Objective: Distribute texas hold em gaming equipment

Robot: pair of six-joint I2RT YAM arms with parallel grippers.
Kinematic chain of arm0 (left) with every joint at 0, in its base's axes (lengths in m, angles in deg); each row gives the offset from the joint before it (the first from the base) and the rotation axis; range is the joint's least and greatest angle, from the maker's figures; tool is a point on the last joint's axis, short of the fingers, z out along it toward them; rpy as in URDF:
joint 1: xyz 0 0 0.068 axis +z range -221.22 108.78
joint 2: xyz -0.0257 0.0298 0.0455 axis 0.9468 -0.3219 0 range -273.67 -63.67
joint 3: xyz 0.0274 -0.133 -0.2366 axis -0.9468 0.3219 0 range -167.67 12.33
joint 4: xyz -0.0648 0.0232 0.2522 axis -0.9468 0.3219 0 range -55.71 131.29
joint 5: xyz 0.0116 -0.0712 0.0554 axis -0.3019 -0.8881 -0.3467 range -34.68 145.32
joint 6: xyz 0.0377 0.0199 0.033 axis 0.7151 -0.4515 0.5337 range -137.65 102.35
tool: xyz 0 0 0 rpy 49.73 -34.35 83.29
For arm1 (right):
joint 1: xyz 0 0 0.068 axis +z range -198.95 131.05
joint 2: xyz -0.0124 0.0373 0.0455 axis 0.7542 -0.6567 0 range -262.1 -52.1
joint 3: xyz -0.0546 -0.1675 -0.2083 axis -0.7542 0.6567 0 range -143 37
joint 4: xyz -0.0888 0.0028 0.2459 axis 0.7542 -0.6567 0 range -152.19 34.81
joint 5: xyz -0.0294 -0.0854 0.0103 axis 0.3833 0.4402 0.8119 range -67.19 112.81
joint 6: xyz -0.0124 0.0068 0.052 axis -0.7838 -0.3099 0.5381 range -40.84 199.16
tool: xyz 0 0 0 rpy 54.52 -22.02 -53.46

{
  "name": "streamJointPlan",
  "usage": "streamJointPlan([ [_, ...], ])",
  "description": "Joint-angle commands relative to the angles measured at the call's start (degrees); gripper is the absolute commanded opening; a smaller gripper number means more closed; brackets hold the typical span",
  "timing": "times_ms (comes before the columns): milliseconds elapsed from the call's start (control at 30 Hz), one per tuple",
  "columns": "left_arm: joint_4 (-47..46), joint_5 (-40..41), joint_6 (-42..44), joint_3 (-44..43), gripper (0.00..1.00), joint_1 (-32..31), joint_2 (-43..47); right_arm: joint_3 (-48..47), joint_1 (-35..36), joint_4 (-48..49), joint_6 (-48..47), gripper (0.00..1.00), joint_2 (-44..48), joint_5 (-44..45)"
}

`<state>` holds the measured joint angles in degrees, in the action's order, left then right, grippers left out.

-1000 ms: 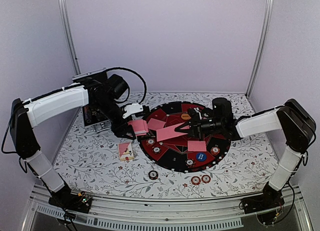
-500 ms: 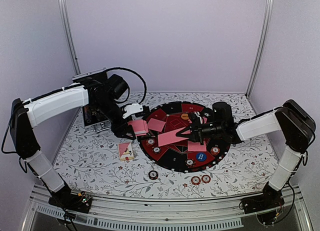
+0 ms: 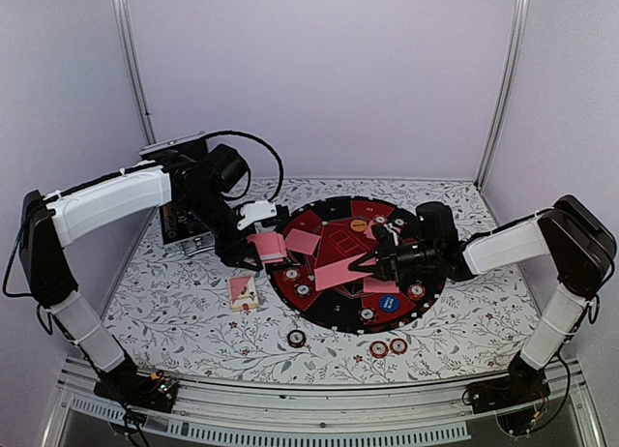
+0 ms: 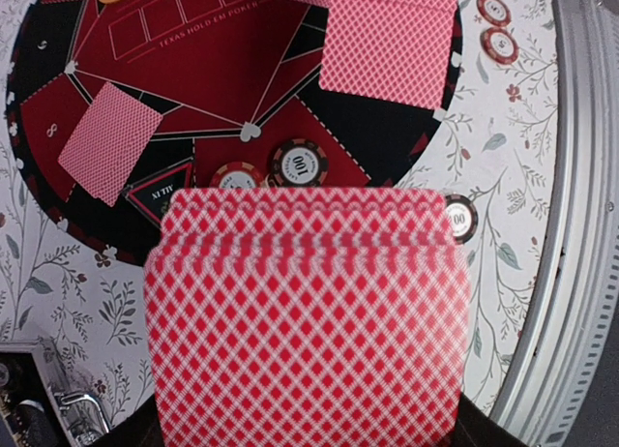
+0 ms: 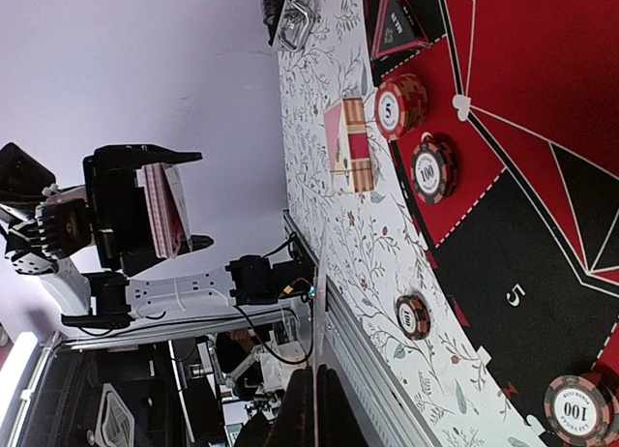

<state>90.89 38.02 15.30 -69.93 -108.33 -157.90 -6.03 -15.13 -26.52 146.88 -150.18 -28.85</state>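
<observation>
My left gripper (image 3: pixel 259 250) is shut on a deck of pink-backed cards (image 4: pixel 308 321) at the left rim of the round poker mat (image 3: pixel 334 316); the deck hides its fingers in the left wrist view. My right gripper (image 3: pixel 371 264) is shut on a single pink-backed card (image 3: pixel 337 270), held tilted over the mat's middle and seen edge-on in the right wrist view (image 5: pixel 318 394). Another card (image 3: pixel 302 241) lies face down on the mat. Chips (image 4: pixel 298 163) sit at the mat's edge. On the mat lie a blue disc (image 3: pixel 389 302) and an orange disc (image 3: pixel 359 225).
A card box (image 3: pixel 244 290) lies on the flowered cloth left of the mat. Three chips (image 3: pixel 296 338) (image 3: pixel 378 349) (image 3: pixel 397 345) lie near the front rail (image 3: pixel 319 408). The black case (image 3: pixel 182 220) stands at the back left.
My right gripper has carried its card a little toward the near side and the right over the mat. The left arm and the deck have stayed put.
</observation>
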Motion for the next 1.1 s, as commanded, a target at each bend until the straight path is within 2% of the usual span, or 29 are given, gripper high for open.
streamJointPlan([
  [0,-0.3,-0.9,0.3,0.4,0.0,0.4,1.7,-4.9,1.8,1.4,0.8,0.0,0.8,-0.8],
  [133,-0.5,-0.9,0.3,0.3,0.0,0.4,1.6,-9.4,4.6,-0.4,0.3,0.0,-1.0,0.7],
  [300,-0.3,-1.0,0.1,0.0,0.0,0.4,1.8,-16.9,9.8,-1.3,0.0,0.0,-10.5,0.9],
  [500,0.0,-0.4,0.2,0.6,0.0,0.6,2.6,-20.2,13.0,-5.5,-2.0,0.01,-18.9,2.4],
  [667,-0.1,-0.9,0.2,0.6,0.0,0.7,2.5,-20.4,13.1,-11.2,-6.0,0.2,-20.5,3.3],
  [800,-0.2,-1.1,0.2,0.4,0.0,0.7,2.2,-19.8,13.1,-12.7,-7.2,0.29,-20.5,3.0],
  [933,-0.2,-1.1,0.2,0.4,0.0,0.7,2.2,-19.0,12.9,-13.0,-7.6,0.3,-20.6,2.4],
  [1067,-0.2,-1.1,0.2,0.6,0.0,0.7,2.3,-19.0,12.9,-12.5,-7.4,0.22,-21.2,2.0],
])
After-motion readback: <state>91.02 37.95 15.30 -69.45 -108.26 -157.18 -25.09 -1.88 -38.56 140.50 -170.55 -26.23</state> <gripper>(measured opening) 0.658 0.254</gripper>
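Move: The right hand, pointing left with cards pinched in its fingertips, is bound for the bare table left of the black chip stack, some 20 cm left, 6 cm back and 12 cm down. The black stack is about 15 cm left and 10 cm back, the mat's 100 chips 13 cm left and 4 cm ahead, the card box 26 cm left and 3 cm ahead. From the left hand, that spot is 7 cm back, 1 cm right and 16 cm below. The right hand's pinch on the cards is loosened at the end of a quick tossing swing: it arcs left about 10 cm, first rising some 5 cm, then dropping to about 7 cm below its starting height and drawing slightly back, towards the bare table by the black chip stack. It turns counter-clockwise roughly 10 degrees, fingertips dipping, and the fingers part about a quarter on the way down. ##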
